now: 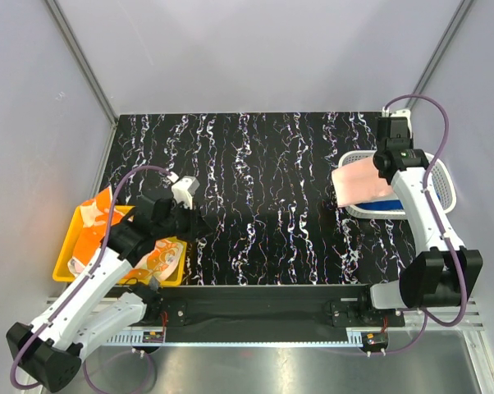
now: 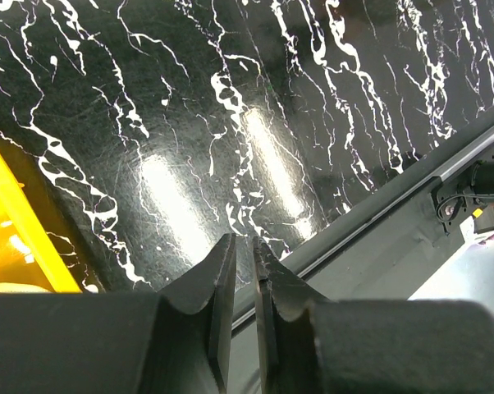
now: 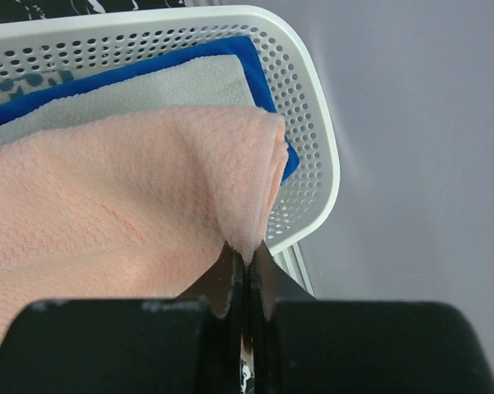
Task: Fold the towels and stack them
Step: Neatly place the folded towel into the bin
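Observation:
A pale pink towel [image 1: 362, 182] [image 3: 148, 205] hangs folded above the stack in the white basket [image 1: 444, 176] [image 3: 313, 107], reaching out past its left rim. My right gripper [image 1: 384, 160] [image 3: 245, 254] is shut on a pinched corner of it. Under it lie an off-white towel [image 3: 173, 86] and a royal blue towel [image 1: 386, 203] [image 3: 107, 78]. An orange-and-white towel [image 1: 99, 217] lies crumpled in the yellow bin [image 1: 66, 263] [image 2: 9, 213]. My left gripper [image 1: 202, 223] [image 2: 244, 246] hovers over the table just right of the bin, jaws a narrow gap apart with nothing between them.
The black marbled table [image 1: 272, 180] [image 2: 230, 98] stretches between bin and basket. A metal rail [image 2: 444, 164] runs along the near table edge. Grey walls close in the left, back and right sides; the basket sits close to the right wall.

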Robot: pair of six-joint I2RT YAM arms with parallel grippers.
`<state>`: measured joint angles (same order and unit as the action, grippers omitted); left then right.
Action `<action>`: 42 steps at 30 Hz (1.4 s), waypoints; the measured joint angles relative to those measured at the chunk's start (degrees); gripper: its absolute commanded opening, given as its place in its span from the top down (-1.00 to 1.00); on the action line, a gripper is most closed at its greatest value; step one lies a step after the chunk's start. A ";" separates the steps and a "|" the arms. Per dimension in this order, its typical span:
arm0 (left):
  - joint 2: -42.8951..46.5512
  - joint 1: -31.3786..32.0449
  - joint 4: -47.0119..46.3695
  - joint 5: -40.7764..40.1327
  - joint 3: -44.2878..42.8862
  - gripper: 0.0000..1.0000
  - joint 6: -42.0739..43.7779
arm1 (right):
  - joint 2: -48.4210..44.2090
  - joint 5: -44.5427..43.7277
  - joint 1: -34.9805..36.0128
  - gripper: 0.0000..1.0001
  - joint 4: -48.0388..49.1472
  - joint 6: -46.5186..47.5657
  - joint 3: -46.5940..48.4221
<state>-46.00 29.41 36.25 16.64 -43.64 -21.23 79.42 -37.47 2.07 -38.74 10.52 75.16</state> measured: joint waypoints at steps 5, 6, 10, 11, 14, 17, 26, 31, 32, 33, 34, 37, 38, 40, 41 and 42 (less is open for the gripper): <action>-0.92 0.02 0.00 0.00 0.07 0.64 0.02 | 1.57 0.83 -4.26 1.00 1.25 0.31 1.33; -1.07 0.02 0.00 0.00 0.07 0.64 0.02 | 2.05 1.05 -5.27 0.99 1.57 0.26 1.62; -2.01 0.02 0.00 0.04 0.09 0.63 0.00 | 5.92 1.38 -8.66 -0.77 3.02 -1.14 2.47; -2.23 0.02 -0.02 0.04 0.11 0.63 0.00 | 7.19 1.36 -9.05 -0.99 3.19 -2.08 2.51; -2.67 0.02 0.04 0.04 0.17 0.62 0.00 | 11.06 2.23 -9.29 -0.99 2.47 -3.87 2.58; -2.89 0.02 -0.02 0.02 0.17 0.62 0.00 | 13.18 4.70 -9.29 -0.99 0.24 -6.82 3.65; -3.63 0.02 0.07 -1.14 0.17 0.61 -0.02 | 9.25 14.69 -8.87 -1.00 -3.56 -17.20 8.61; -3.91 0.02 0.33 -5.20 0.04 0.47 -1.14 | 2.84 19.30 -5.53 -0.99 -3.10 -21.51 7.04; -3.93 0.02 0.63 -6.75 -0.17 0.39 -1.70 | 1.57 20.44 -4.07 -1.00 -3.02 -22.40 6.34; -3.91 0.02 0.90 -8.17 -0.37 0.37 -2.36 | 0.70 20.92 -2.29 -0.99 -2.75 -23.19 5.66; -3.91 0.02 1.53 -9.94 -0.70 0.34 -3.48 | -0.17 21.49 0.04 -1.00 -2.56 -23.93 4.79; -4.02 0.11 4.96 -18.47 -2.27 0.12 -9.01 | -1.36 22.64 9.92 -0.99 -0.85 -26.12 2.29; -4.28 0.11 6.78 -22.05 -3.10 -0.12 -11.91 | -1.38 23.15 13.94 -0.99 -0.02 -26.86 1.49; -5.09 0.07 10.23 -28.52 -4.74 -0.18 -16.96 | -0.98 24.15 21.40 -0.99 1.68 -27.96 0.02; -5.68 -0.28 12.26 -32.02 -5.55 -0.19 -20.41 | -0.74 24.55 24.61 -0.99 2.25 -28.41 -0.44; -6.32 -0.81 14.16 -35.12 -6.08 -0.28 -23.58 | -0.37 25.07 27.26 -1.00 3.23 -28.72 -0.90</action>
<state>-52.31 28.60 50.41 -18.48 -49.71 -44.82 79.05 -12.40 29.32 -35.51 -18.20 74.26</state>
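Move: My right hand grips the folded pink towel by its right edge, above the white bin; the middle of the folded-towel stack in the bin lies about 3 cm ahead, 1 cm to the left and 13 cm below. The held towel's middle is some 8 cm to the left, level fore and aft, 5 cm below. From my left hand, empty and nearly shut, the towels in the yellow bin lie about 18 cm to the left, 2 cm back and 12 cm below. I carry the pink towel about 5 cm right over the white bin, then let it go onto the stack, opening my right fingers wide as the hand sinks some 6 cm. The empty hand rises again and sweeps left off the bin over the bare table, rolling left side up and turning counter-clockwise. Late on, my left hand heads left for the yellow bin, opening its fingers and turning counter-clockwise. ##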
